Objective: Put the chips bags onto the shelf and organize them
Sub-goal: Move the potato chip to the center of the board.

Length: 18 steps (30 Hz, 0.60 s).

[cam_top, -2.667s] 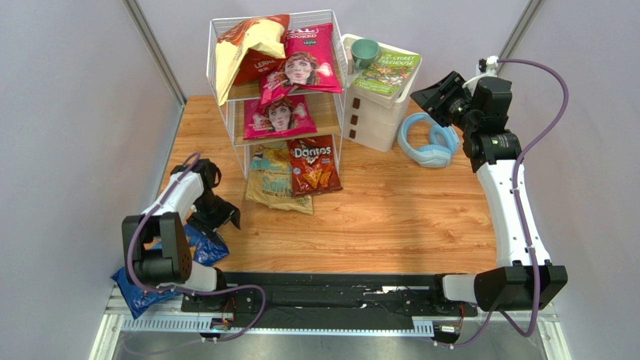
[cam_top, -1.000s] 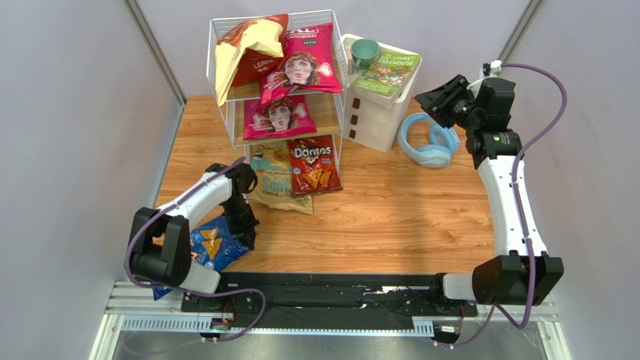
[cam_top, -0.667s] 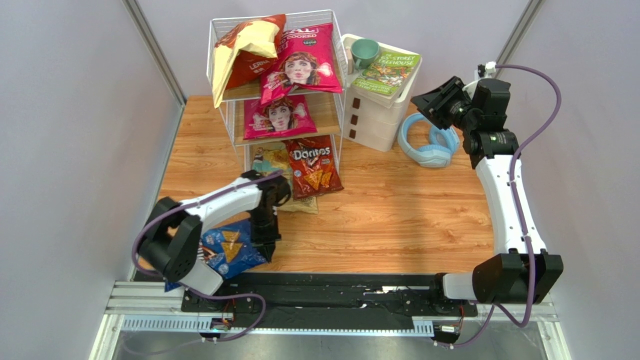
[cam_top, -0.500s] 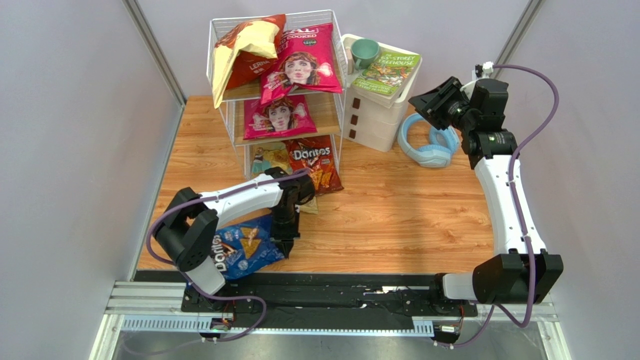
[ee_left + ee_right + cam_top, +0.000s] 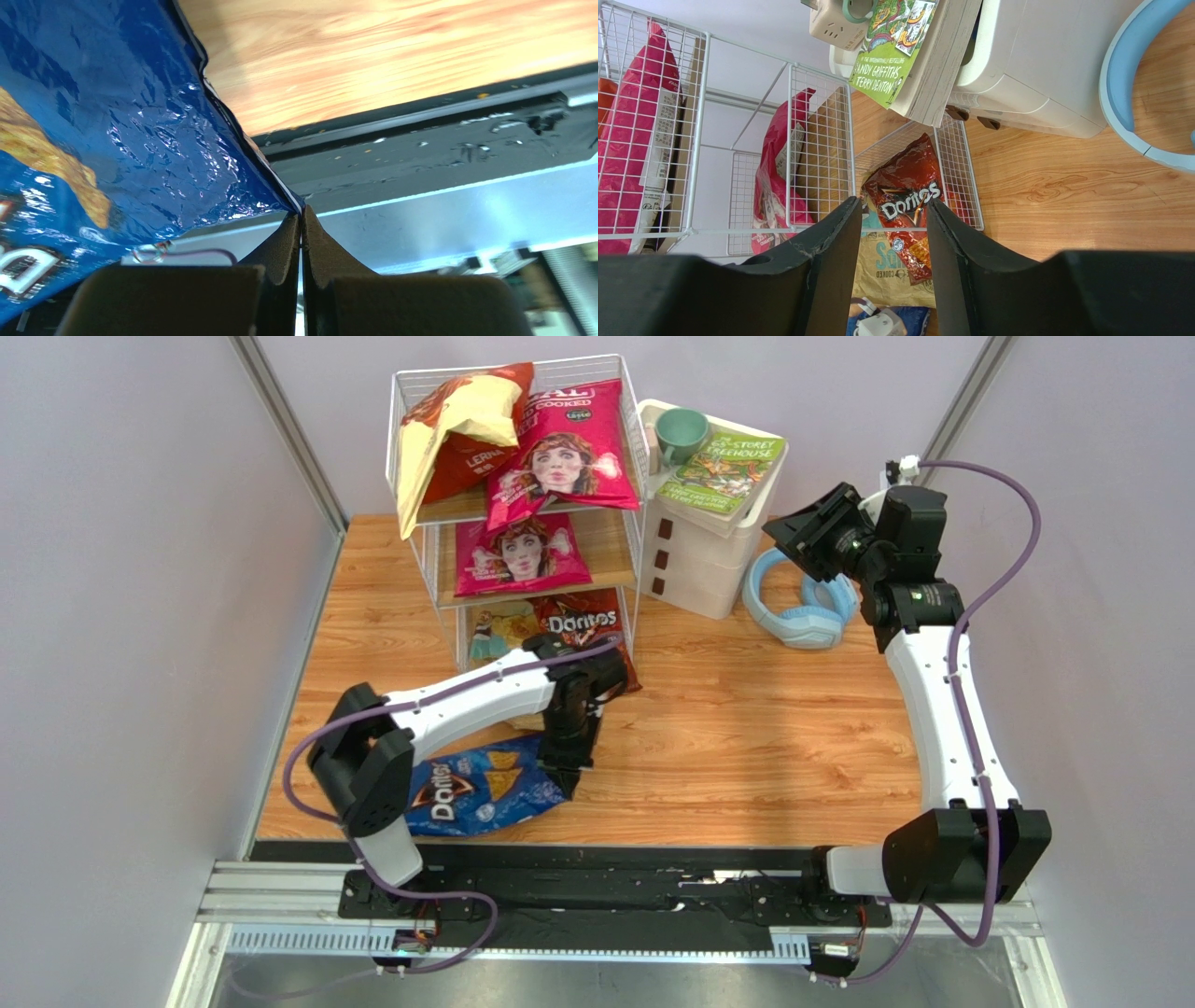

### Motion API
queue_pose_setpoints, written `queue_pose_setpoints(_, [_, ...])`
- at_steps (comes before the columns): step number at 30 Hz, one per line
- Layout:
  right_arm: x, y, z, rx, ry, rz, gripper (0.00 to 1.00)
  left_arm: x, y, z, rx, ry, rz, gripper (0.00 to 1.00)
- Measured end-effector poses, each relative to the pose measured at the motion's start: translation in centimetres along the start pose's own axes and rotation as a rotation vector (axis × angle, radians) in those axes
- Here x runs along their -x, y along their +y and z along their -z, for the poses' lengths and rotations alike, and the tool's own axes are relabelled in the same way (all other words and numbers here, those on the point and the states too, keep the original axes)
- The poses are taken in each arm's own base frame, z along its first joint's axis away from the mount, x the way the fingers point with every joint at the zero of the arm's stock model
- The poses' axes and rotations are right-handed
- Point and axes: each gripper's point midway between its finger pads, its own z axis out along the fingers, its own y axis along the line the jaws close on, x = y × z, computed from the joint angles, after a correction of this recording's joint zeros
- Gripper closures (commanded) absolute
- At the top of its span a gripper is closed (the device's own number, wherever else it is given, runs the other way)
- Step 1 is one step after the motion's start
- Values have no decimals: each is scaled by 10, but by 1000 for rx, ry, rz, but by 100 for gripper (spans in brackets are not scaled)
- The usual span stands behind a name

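My left gripper [image 5: 567, 773] is shut on a corner seam of the blue Doritos bag [image 5: 480, 788], which is held up off the table near the table's front edge. The left wrist view shows the bag [image 5: 105, 140] pinched at my closed gripper [image 5: 302, 218]. On the white wire shelf [image 5: 401, 434], the top tier carries an orange-and-cream bag [image 5: 452, 431] and a magenta bag [image 5: 572, 455]. A second magenta bag [image 5: 519, 553] is on the middle tier. The red Doritos bag [image 5: 586, 623] and the tan-and-teal bag [image 5: 500, 630] lie at the bottom. My right gripper [image 5: 809, 528] hovers open and empty at the back right.
A white drawer unit [image 5: 701, 546] stands right of the shelf with a green book [image 5: 730, 469] and a green mug [image 5: 683, 434] on top. Blue headphones [image 5: 800, 609] lie beside it. A black rail [image 5: 631, 875] runs along the near edge.
My left arm has swept right, carrying the blue Doritos bag from the near-left table edge to the front middle, below the shelf. The right arm has barely moved.
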Motion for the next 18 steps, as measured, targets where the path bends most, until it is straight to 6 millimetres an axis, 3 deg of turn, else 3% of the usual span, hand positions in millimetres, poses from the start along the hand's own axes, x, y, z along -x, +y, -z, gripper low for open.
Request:
queue_pose_setpoints(5, [0,-2,0,-11,-1,-3,55,19,-35,1,-3,-36,-154,100])
queue_pose_setpoints(13, [-2,-6,1,-26,9,-3,55,37,-64,-1,-19,-56,-328,100])
queue_pose_setpoints(18, [0,-13,3,-46,5,-13,55,38,-79,-3,-26,-45,-423,100])
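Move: The left gripper, shut on the blue potato chip bag's right-hand end, is bound for the open centre of the board, about 10 cm to its right, 5 cm ahead and 8 cm below. The bag's middle lies level with the gripper, some 12 cm left. On the bottom shelf, the gold bag is about 18 cm ahead and 6 left, the red Doritos 20 ahead and 4 right. From the right gripper that centre is roughly 22 cm back, 20 left and 32 below. Keep the left fingers shut on the end of the blue bag and draw it to the right towards the centre of the board, about 8 cm, easing some 2 cm forward at the same height. Turn the wrist clockwise by roughly 25 degrees along the way, passing in front of the red Doritos bag. ##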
